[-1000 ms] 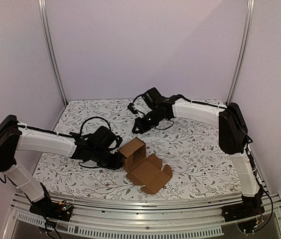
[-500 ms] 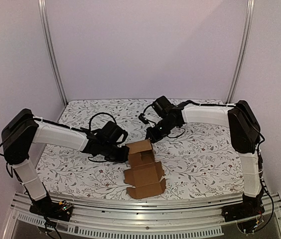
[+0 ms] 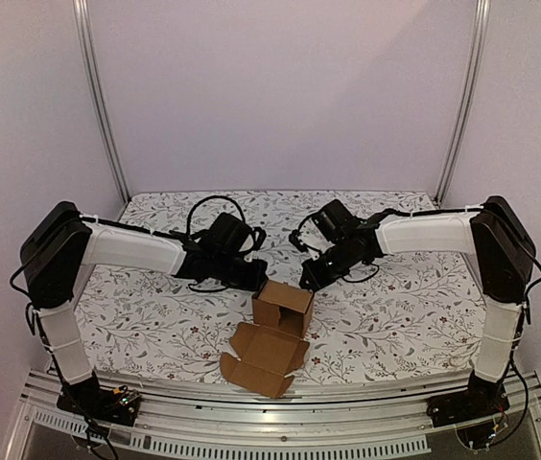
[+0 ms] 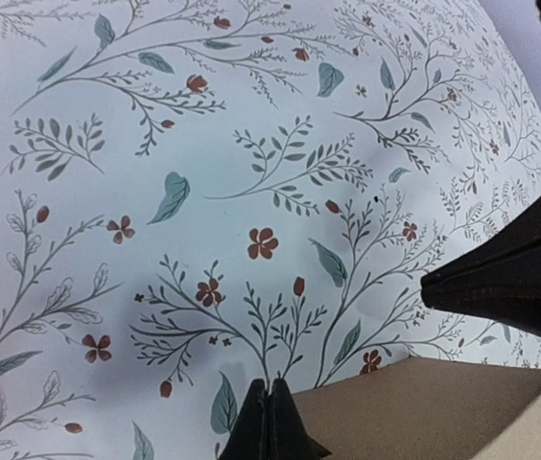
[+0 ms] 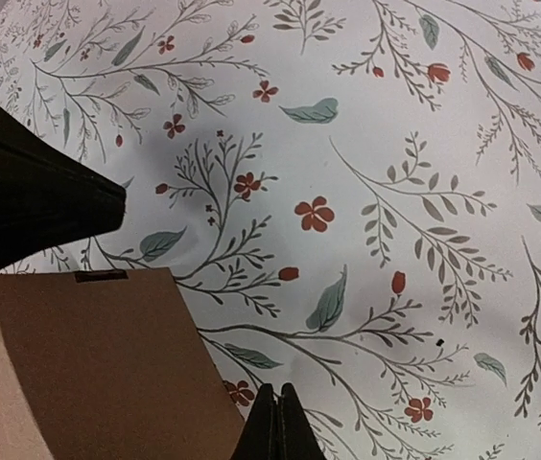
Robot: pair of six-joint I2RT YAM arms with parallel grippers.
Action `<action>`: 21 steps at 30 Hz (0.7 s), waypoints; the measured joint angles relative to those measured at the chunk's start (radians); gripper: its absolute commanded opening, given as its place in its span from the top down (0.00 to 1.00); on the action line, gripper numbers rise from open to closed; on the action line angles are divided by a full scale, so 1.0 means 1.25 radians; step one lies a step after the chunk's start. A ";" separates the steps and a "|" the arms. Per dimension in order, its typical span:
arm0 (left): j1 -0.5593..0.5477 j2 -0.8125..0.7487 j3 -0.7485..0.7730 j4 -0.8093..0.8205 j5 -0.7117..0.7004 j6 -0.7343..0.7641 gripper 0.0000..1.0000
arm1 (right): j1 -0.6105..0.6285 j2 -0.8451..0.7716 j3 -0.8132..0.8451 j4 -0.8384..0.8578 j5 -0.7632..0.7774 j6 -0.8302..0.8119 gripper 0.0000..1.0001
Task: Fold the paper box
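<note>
The paper box (image 3: 282,305) is a brown carton, partly formed into an open cube, with its flat flaps (image 3: 259,357) spread toward the table's near edge. My left gripper (image 3: 259,280) is shut and empty at the cube's far left corner. My right gripper (image 3: 307,281) is shut and empty at its far right corner. In the left wrist view, the shut tips (image 4: 270,388) sit right beside the box's wall (image 4: 424,412), with the right gripper's dark body (image 4: 510,273) beyond. The right wrist view shows shut tips (image 5: 277,391) beside the box (image 5: 88,364).
A floral cloth (image 3: 395,307) covers the table. White walls and two metal posts (image 3: 98,105) enclose the back and sides. An aluminium rail (image 3: 280,407) runs along the near edge, where the arm bases are mounted.
Both arms swung to the right and their shut tips now flank the cube's far side. The box turned, and its flaps swung from the near right to the near left.
</note>
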 measured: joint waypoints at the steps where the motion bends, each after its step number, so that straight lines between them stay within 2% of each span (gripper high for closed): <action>1: 0.002 0.000 0.001 -0.003 -0.007 0.007 1.00 | -0.001 -0.013 -0.023 0.005 0.016 0.005 1.00; 3: 0.005 -0.001 -0.003 -0.013 -0.026 0.020 1.00 | -0.004 -0.041 -0.055 0.009 0.043 0.013 0.97; 7: 0.013 -0.039 -0.055 -0.032 -0.051 0.052 0.81 | -0.011 -0.112 -0.093 0.022 0.095 0.023 0.89; 14: 0.016 -0.202 -0.206 -0.034 -0.081 0.099 0.58 | -0.012 -0.226 -0.115 0.046 0.159 0.024 0.69; 21: 0.002 -0.316 -0.328 0.038 -0.019 0.138 0.45 | -0.012 -0.243 -0.120 0.050 0.179 0.022 0.54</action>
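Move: The folded box body lies between and on the base side of both hands, its middle about 6 cm back and 6 cm to the right of the left hand, some 6 cm back and 6 cm to the left of the right hand, and about 2 cm lower than each. Its open, flattened panel lies on the table roughly 17 cm back and 1 cm right of the left hand, and 17 cm back and 10 cm left of the right one. Both closed grippers come free of the box's far corners and part. The left goes some 7 cm left, then also swings back about as far, opening halfway to end beside the box's left side. The right slides off rightward, then mostly lifts about 8 cm, its fingertips tipping some 15 degrees outward from the base as it opens to under half. ##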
